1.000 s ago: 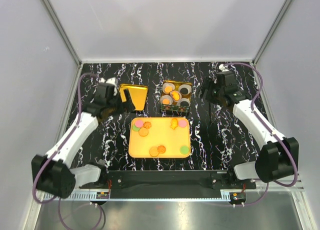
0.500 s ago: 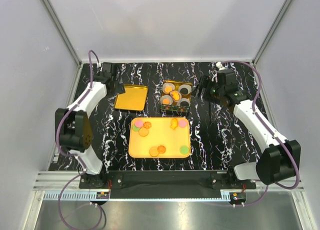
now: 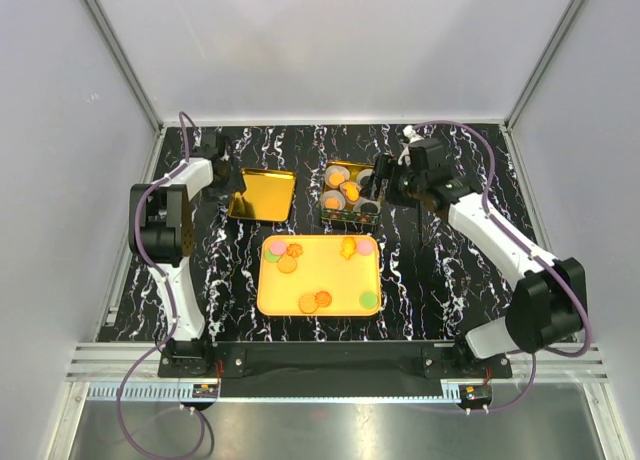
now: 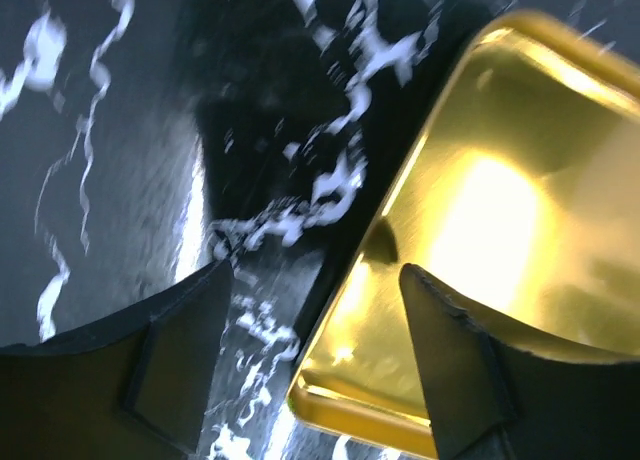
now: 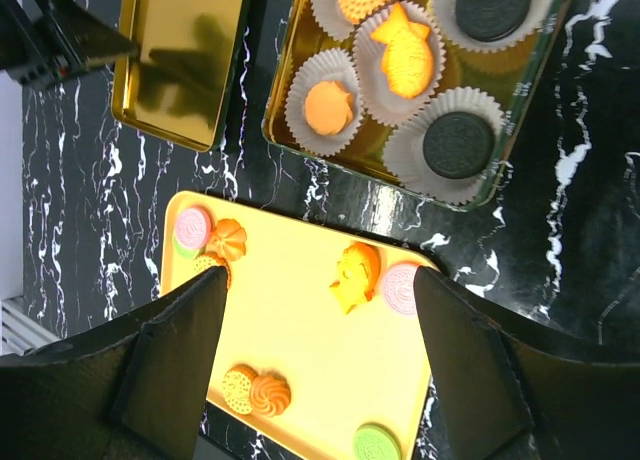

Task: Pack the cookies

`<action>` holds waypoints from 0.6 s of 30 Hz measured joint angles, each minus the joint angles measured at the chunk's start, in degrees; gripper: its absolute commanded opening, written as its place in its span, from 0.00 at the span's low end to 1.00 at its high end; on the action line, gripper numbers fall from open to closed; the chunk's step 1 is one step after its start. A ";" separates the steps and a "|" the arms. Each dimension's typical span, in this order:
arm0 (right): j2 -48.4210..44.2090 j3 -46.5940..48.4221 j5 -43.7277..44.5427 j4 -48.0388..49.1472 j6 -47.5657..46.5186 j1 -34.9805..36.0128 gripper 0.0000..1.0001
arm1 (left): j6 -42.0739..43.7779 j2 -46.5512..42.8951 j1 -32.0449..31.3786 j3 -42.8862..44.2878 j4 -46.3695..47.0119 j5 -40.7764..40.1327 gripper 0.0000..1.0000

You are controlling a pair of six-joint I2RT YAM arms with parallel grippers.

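Observation:
Several cookies (image 3: 287, 263) lie loose on the yellow tray (image 3: 320, 282): orange, pink and green ones. More cookies (image 5: 405, 65), orange and black, sit in white paper cups inside the gold tin (image 5: 285, 80). My right gripper (image 5: 320, 275) is open and empty, hovering by the tin's right side (image 3: 378, 183), and its view looks down on the tray. My left gripper (image 4: 315, 268) is open at the left edge of the gold lid (image 4: 480, 210). One finger is over the lid, the other over the table, and the lid's edge lies between them, untouched.
The black marbled table (image 3: 430, 270) has metal-framed walls on its left, right and far sides. The lid (image 3: 262, 193) lies left of the tin (image 3: 352, 192), and both are behind the tray. The left arm (image 3: 160, 220) stands folded along the left edge.
My left arm has swung back and folded, bringing its gripper to the lid's left edge with the jaws narrowing. My right gripper has moved left to the tin.

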 measured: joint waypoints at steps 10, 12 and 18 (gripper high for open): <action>13.53 11.06 -3.34 0.74 -0.39 3.69 0.82 | 0.61 3.80 1.01 5.14 -0.74 2.86 0.24; 17.86 14.88 -5.16 0.92 -0.48 4.22 0.81 | 0.57 5.07 1.03 6.84 -1.77 3.54 0.18; 30.73 24.92 -8.79 1.36 -0.44 5.97 0.81 | -0.63 6.62 1.68 9.44 -3.41 6.54 0.00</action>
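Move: The lid, a shallow gold tray, has its middle about 8 cm right of the left hand, 2 cm ahead and 2 cm below; the left rim lies between the open fingers. From the right hand the lid is some 28 cm left, 12 cm ahead and 18 cm down. The cookie box stands about 30 cm right of the left hand and 2 cm ahead; the orange baking tray lies 22 cm right of the left hand and 22 cm back. Forward by barely 3 cm, staying low, the left hand eases along the lid's left rim while its half-open fingers close fully and pinch that rim. Meanwhile the right hand, fingers kept wide open, sweeps about 11 cm left, 7 cm forward and 5 cm down across the cookie box towards the lid, turning some 15 degrees counter-clockwise. ##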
